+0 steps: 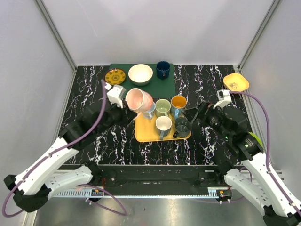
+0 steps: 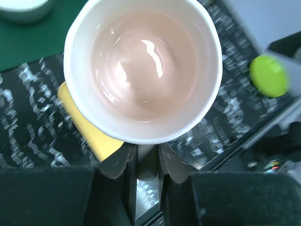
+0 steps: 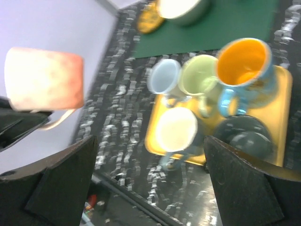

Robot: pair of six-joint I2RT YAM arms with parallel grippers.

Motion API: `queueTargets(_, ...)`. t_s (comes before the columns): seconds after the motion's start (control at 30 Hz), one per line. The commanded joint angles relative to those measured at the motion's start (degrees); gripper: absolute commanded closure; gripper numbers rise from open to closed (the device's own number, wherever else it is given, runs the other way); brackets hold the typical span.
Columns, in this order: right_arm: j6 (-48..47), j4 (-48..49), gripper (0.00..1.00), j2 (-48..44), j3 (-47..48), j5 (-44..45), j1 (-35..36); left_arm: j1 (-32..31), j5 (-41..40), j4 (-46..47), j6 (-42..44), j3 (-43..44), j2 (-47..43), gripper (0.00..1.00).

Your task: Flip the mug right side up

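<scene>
The pink mug hangs in the air over the left end of the yellow tray, tipped on its side. My left gripper is shut on its handle. In the left wrist view the mug fills the frame with its mouth facing the camera, and the handle sits pinched in the left gripper. From the right wrist the mug shows at the far left, above the table. My right gripper stands open beside the tray's right edge, and this same gripper has nothing between its fingers.
On the tray stand a light blue mug, a green mug, an orange mug, a white mug and a dark glass. A green mat behind holds a yellow plate, a white bowl and a navy cup. A yellow bowl sits far right.
</scene>
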Motion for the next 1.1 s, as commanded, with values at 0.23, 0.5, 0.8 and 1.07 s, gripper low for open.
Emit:
queueTargets(0.23,10.05,18.97,0.0,-1.95,3.96,-28.32,0.16,4.93,32.04,56.79,-27.63,-6.33,0.22,1.0)
queueTargets(0.5,16.12,33.03,0.08,0.59,0.26,-32.46,0.25,5.81,34.52,85.75,-45.92,-14.68,7.34,1.0)
queueTargets(0.8,18.14,38.14,0.25,11.04,0.7,-34.66,0.25,5.64,34.7,94.9,-50.59,-17.32,9.89,1.0)
queueTargets(1.07,20.86,47.26,0.32,13.77,1.67,-34.74,0.25,5.02,36.28,96.06,-51.38,-19.43,10.42,1.0)
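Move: The left hand already holds the pink mug by its handle, the mug's middle some 5 cm ahead, 2 cm right and 3 cm above its hand point; the open right gripper waits about 21 cm to the right and 2 cm farther out. The light blue mug is about 13 cm ahead, 4 cm right and 21 cm below. From the right hand the pink mug is some 20 cm left, 3 cm ahead and 2 cm up, and the dark mug 2 cm ahead and 20 cm below. Keeping its pinch on the pink mug's handle, the left hand lifts it about 12 cm and carries it some 10 cm right, rolling about 70 degrees so the fingers swing to point right and slightly up. The right hand comes to meet it, rising and moving left about 10 cm each, first back, then partly forward again, narrowing its open fingers near the mug's underside; its contact can't be seen. ##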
